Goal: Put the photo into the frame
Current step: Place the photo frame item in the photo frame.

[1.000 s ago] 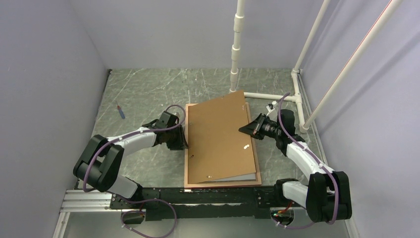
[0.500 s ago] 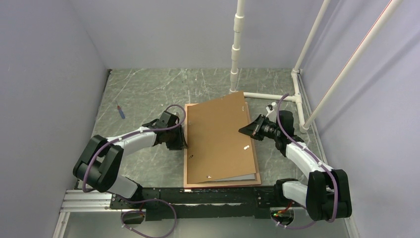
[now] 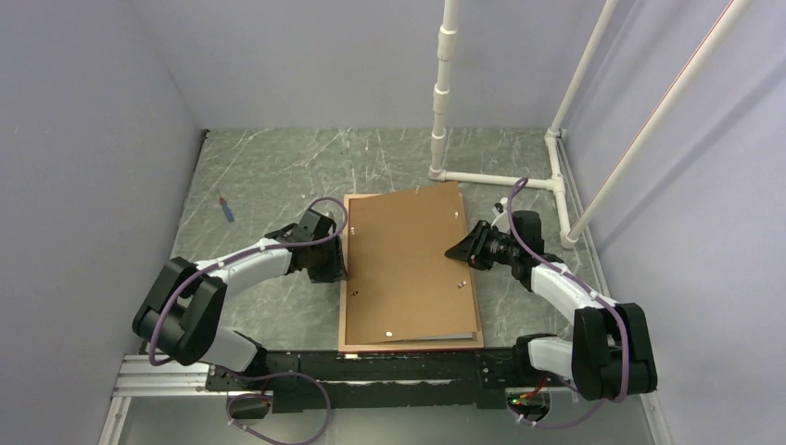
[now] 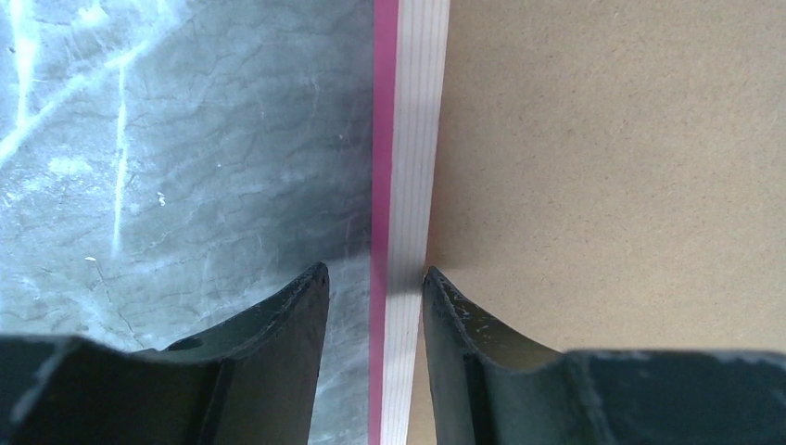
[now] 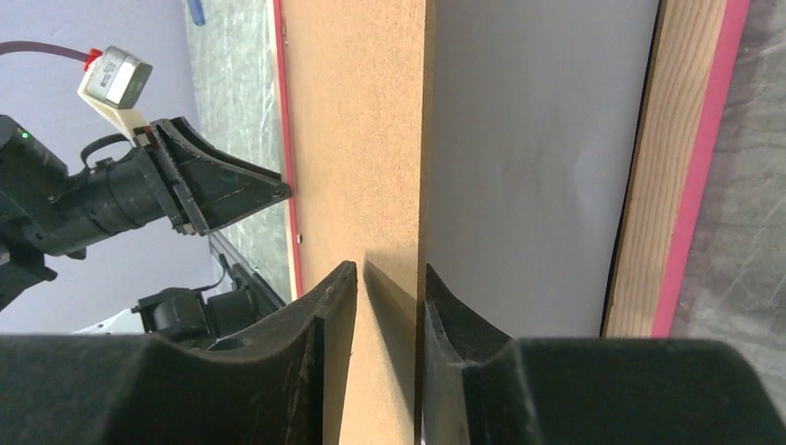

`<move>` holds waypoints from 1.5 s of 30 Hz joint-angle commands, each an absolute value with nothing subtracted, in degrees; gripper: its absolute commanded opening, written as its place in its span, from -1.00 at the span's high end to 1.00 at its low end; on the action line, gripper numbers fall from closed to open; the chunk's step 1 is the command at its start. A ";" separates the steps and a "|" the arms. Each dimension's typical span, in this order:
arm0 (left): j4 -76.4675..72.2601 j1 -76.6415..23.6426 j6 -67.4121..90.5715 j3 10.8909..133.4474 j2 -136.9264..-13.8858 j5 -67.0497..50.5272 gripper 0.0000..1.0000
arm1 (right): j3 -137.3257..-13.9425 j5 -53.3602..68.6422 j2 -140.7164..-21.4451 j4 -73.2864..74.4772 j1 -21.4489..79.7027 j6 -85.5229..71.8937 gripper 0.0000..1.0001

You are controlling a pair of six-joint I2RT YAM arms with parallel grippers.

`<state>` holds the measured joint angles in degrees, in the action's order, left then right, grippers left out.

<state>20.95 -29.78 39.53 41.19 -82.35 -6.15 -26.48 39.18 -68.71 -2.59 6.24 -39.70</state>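
The frame [image 3: 408, 349] lies flat mid-table, its reddish-pink rim showing in the left wrist view [image 4: 385, 139] and the right wrist view [image 5: 690, 185]. A brown backing board [image 3: 408, 260] covers it, nearly square to it. The photo's white back [image 5: 538, 167] peeks out under the board's right edge; its picture side is hidden. My left gripper [image 3: 341, 271] straddles the frame's left rail [image 4: 371, 271], open, with a gap on the outer side. My right gripper [image 3: 451, 251] is open astride the board's right edge [image 5: 391, 269], one finger above it, one below.
A small blue pen-like object [image 3: 225, 209] lies at the far left of the marbled table. White PVC pipes [image 3: 443, 93] rise behind the frame, and one runs along the table [image 3: 505, 178] toward the right wall.
The right gripper has opened off the board. The board has dropped flatter and swung into line with the frame. The left jaws have widened slightly.
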 commanded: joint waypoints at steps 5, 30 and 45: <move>21.22 -31.27 37.87 44.26 -82.38 -5.46 0.07 | -25.92 38.84 -71.23 -3.43 7.37 -35.33 0.31; 22.39 -33.03 37.82 46.57 -84.88 -5.10 0.04 | -29.58 29.71 -77.10 1.48 13.77 -29.05 -0.10; 23.41 -33.56 37.81 47.19 -85.21 -4.33 0.03 | -33.61 17.83 -74.37 10.67 18.27 -27.22 -0.77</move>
<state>23.86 -32.95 38.15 45.04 -85.14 -4.60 -31.05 23.79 -75.68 6.50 17.17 -29.52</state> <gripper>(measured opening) 0.483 0.845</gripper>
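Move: About 4 cm to the right of the right hand, 3 cm back and 7 cm below, is the middle of the frame's right rail. The brown board, its right edge raised between that hand's fingers, has its middle 10 cm left, 2 cm back and 5 cm below. The frame's left rail lies within 1 cm of the left hand, between its open fingers, its middle 1 cm ahead; from this hand the board's middle is 13 cm right and 2 cm ahead. Lowering the board's right edge towards the right rail, the right hand sinks about 5 cm and eases 1 cm back, rolls nearly 20 degrees so its left side dips, and spreads its fingers wide, one tip staying at the board's edge. The left hand makes a small hop up and back down, shifting 1 cm right, until its outer finger meets the left rail's outer side. ##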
